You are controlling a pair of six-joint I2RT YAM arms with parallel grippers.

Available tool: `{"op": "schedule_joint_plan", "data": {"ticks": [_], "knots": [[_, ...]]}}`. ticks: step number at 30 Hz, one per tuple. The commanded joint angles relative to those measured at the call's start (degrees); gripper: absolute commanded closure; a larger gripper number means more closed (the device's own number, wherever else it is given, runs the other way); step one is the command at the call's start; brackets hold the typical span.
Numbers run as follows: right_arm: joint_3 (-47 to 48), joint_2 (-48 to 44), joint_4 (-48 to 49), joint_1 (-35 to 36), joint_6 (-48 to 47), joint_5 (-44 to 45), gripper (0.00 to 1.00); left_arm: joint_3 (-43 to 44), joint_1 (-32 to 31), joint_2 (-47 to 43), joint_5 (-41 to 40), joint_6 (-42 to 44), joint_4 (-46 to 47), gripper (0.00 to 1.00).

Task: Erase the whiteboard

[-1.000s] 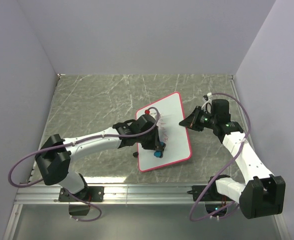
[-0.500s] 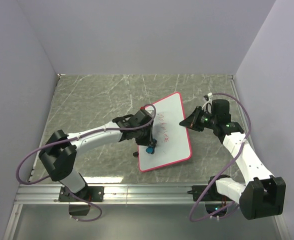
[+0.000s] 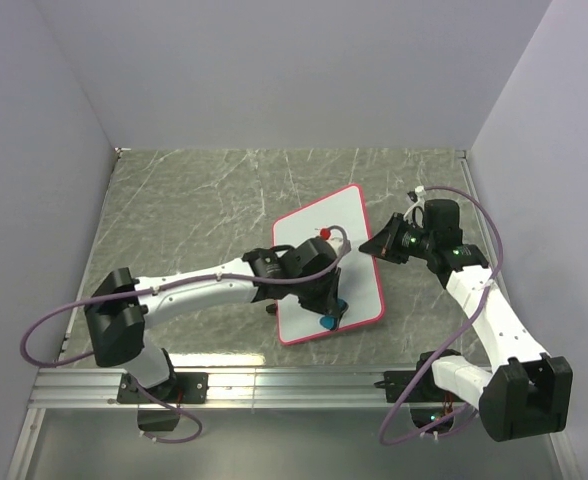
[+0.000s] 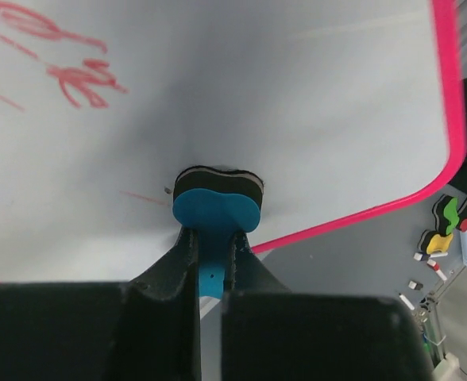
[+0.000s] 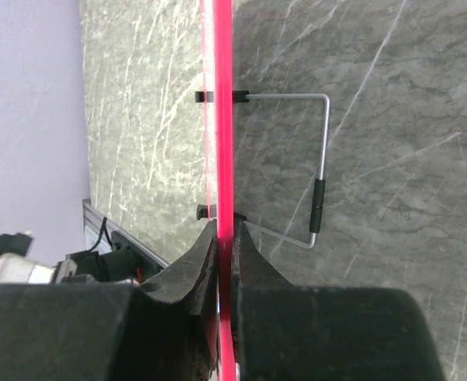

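The whiteboard (image 3: 359, 278) is a white board with a red-pink rim, lying tilted on the marble table. In the left wrist view the whiteboard (image 4: 297, 103) bears red scribbles (image 4: 67, 71) at its upper left. My left gripper (image 3: 329, 312) is shut on the blue eraser (image 4: 216, 208), whose black pad presses on the board near its lower rim. My right gripper (image 3: 376, 246) is shut on the board's right rim (image 5: 224, 159), seen edge-on in the right wrist view.
A bent wire stand (image 5: 321, 159) sticks out behind the board. The table (image 3: 174, 220) is grey-green marble with white walls at the back and sides. Small coloured erasers (image 4: 452, 222) show beyond the board's corner. A metal rail (image 3: 274, 385) runs along the near edge.
My left gripper has swept the eraser from the board's left middle down and right toward its lower edge. The red scribbles seen earlier in the top view no longer show there. The right arm has held still.
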Motion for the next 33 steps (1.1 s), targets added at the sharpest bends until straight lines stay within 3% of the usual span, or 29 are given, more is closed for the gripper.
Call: {"op": "schedule_joint_plan", "data": {"ticks": [1, 4, 7, 12, 19, 24, 29, 33], "knots": [[0.98, -1.09, -4.2, 1.15, -2.7, 2.21, 1.0, -7.9, -0.68, -1.29, 1.42, -1.91, 0.97, 1.0], [1.07, -1.35, -4.29, 1.15, -2.79, 2.29, 1.0, -13.0, 2.03, -3.23, -0.95, -2.35, 1.94, 1.0], [0.9, -1.62, -4.03, 1.15, -2.35, 2.03, 1.0, -15.22, 8.7, -4.38, -0.17, -0.07, 2.64, 1.0], [0.37, -1.35, -3.23, 1.15, -1.56, 1.24, 1.0, -10.14, 16.19, -1.84, -0.52, 6.0, -1.21, 1.0], [-0.16, -2.14, -3.58, 1.06, -1.64, 2.03, 1.0, 9.0, 9.17, 3.96, -0.08, 7.32, -6.05, 1.0], [-0.95, -2.67, -3.58, 1.06, -1.55, 2.38, 1.0, 17.72, 3.46, 8.36, 1.94, 5.48, -7.73, 1.0], [-0.78, -3.02, -3.67, 1.15, -1.64, 2.91, 1.0, 13.97, 3.97, 7.49, 0.8, 4.16, -5.45, 1.0], [-0.69, -3.11, -3.76, 1.15, -1.73, 3.0, 1.0, 1.7, 8.27, 3.46, 1.85, 3.02, -1.24, 1.0]]}}
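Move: The left hand already has the eraser against the sloping whiteboard. The remaining red marks lie about 6 cm ahead of it, 4 cm to its left and 6 cm lower. The board's near-right corner is some 11 cm to its right, 3 cm back and 5 cm higher. The edge spot pinched by the right gripper is roughly 14 cm ahead and 8 cm right of the left hand; from the right hand, the marks lie about 8 cm back, 12 cm left and 9 cm below. Keeping the eraser's pad on the board, the left hand wipes down the slope, left and forward some 14 cm towards the low left side, then sweeps back up to the right, edging back, and just starts down-left again, turning counter-clockwise and back on the way. Its fingers keep their hold, and the right hand stays put, still pinching the right edge. ##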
